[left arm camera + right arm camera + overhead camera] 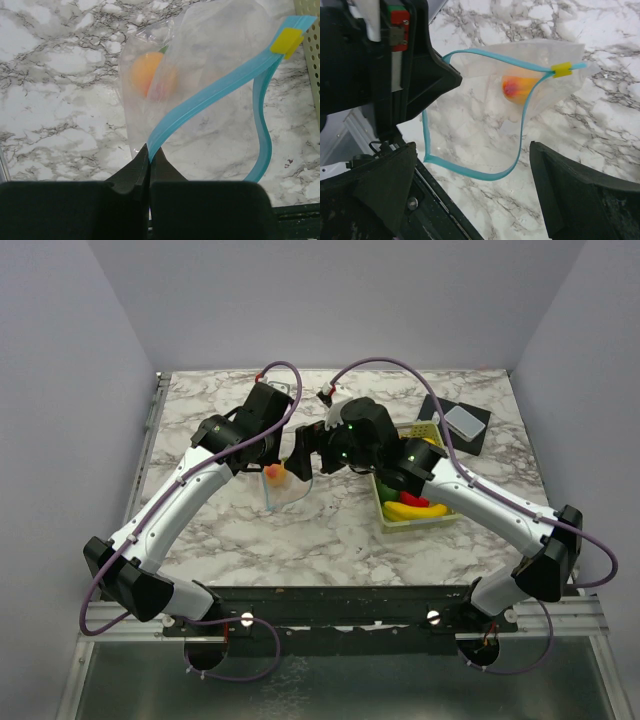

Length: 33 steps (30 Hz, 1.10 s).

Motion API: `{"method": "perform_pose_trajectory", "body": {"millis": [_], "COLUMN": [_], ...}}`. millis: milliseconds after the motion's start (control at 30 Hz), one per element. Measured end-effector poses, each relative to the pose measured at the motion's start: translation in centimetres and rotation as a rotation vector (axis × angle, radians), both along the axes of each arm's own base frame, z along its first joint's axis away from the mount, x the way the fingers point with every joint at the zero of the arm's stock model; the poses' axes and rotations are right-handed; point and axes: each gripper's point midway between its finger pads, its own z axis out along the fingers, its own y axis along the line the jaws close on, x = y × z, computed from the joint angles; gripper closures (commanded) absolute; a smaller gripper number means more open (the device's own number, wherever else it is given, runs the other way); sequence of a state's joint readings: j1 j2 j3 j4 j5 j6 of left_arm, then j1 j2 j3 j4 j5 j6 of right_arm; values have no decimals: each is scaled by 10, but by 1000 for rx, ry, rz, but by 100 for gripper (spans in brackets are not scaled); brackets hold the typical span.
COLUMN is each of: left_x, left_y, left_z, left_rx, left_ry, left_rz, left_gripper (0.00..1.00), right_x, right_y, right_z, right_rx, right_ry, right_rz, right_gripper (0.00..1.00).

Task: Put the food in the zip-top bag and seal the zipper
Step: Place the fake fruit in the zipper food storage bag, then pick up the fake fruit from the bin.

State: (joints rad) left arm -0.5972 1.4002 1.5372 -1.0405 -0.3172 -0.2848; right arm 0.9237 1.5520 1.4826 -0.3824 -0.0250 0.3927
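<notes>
The clear zip-top bag [287, 492] hangs near the table's middle with its mouth gaping. My left gripper [149, 150] is shut on the middle of one side of the light blue zipper [210, 95], which carries a yellow slider [286, 41] at its far end. One orange piece of food [147, 72] lies inside the bag. My right gripper [472, 180] is open, its fingers [580, 192] spread wide just above the bag's mouth [470, 172] with nothing between them. More food, a yellow banana [415, 510] with red and green pieces, lies in the basket.
The pale perforated basket [440, 518] stands right of the bag, close to the right arm. A black pad [450, 435] with a white box [467, 419] lies at the back right. The table's dark front rail [445, 210] runs along its front edge.
</notes>
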Motion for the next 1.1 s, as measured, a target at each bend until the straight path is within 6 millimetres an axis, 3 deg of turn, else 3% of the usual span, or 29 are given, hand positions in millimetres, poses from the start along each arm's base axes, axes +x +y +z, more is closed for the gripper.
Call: {"method": "perform_pose_trajectory", "body": {"millis": [133, 300, 667, 967, 1100], "left_x": [1, 1, 1, 2, 4], "left_y": [0, -1, -1, -1, -2], "left_z": [0, 1, 1, 1, 2], "left_rx": [-2, -4, -3, -5, -10], "left_ry": [-3, -6, -6, -9, -17], "left_rz": [0, 0, 0, 0, 0], "left_gripper": [100, 100, 100, 100, 100], "right_x": [-3, -6, -7, -10, -1], "right_y": [-21, -56, -133, -178, -198], "right_z": [26, 34, 6, -35, -44], "right_rx": [26, 0, -215, -374, -399], "right_ry": [-48, -79, -54, 4, 38], "right_rz": [-54, -152, -410, -543, -610], "right_gripper": [0, 0, 1, 1, 2]}}
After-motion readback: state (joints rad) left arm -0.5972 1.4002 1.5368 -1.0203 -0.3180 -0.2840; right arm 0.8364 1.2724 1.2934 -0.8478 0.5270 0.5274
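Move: The fruit basket's middle lies about 30 cm to the right hand's right, 5 cm ahead and some 22 cm below. Inside, the orange is roughly 22 cm right and 8 cm ahead, the avocado also 22 cm right but 3 cm ahead, the banana 29 cm right and 2 cm back. The peach in the bag is about 8 cm left and 5 cm ahead. From the left hand, the basket is some 38 cm right, 3 cm ahead and 20 cm below. Towards the basket of fruit the empty right hand swings away from the open bag, about 20 cm to the right, first rising some 3 cm, then sinking to about 4 cm below its starting height. Its wrist turns roughly 35 degrees clockwise and the fingers, staying wide open, come to point forward and down. The left hand stays in place, still pinching the bag's blue zipper edge. ##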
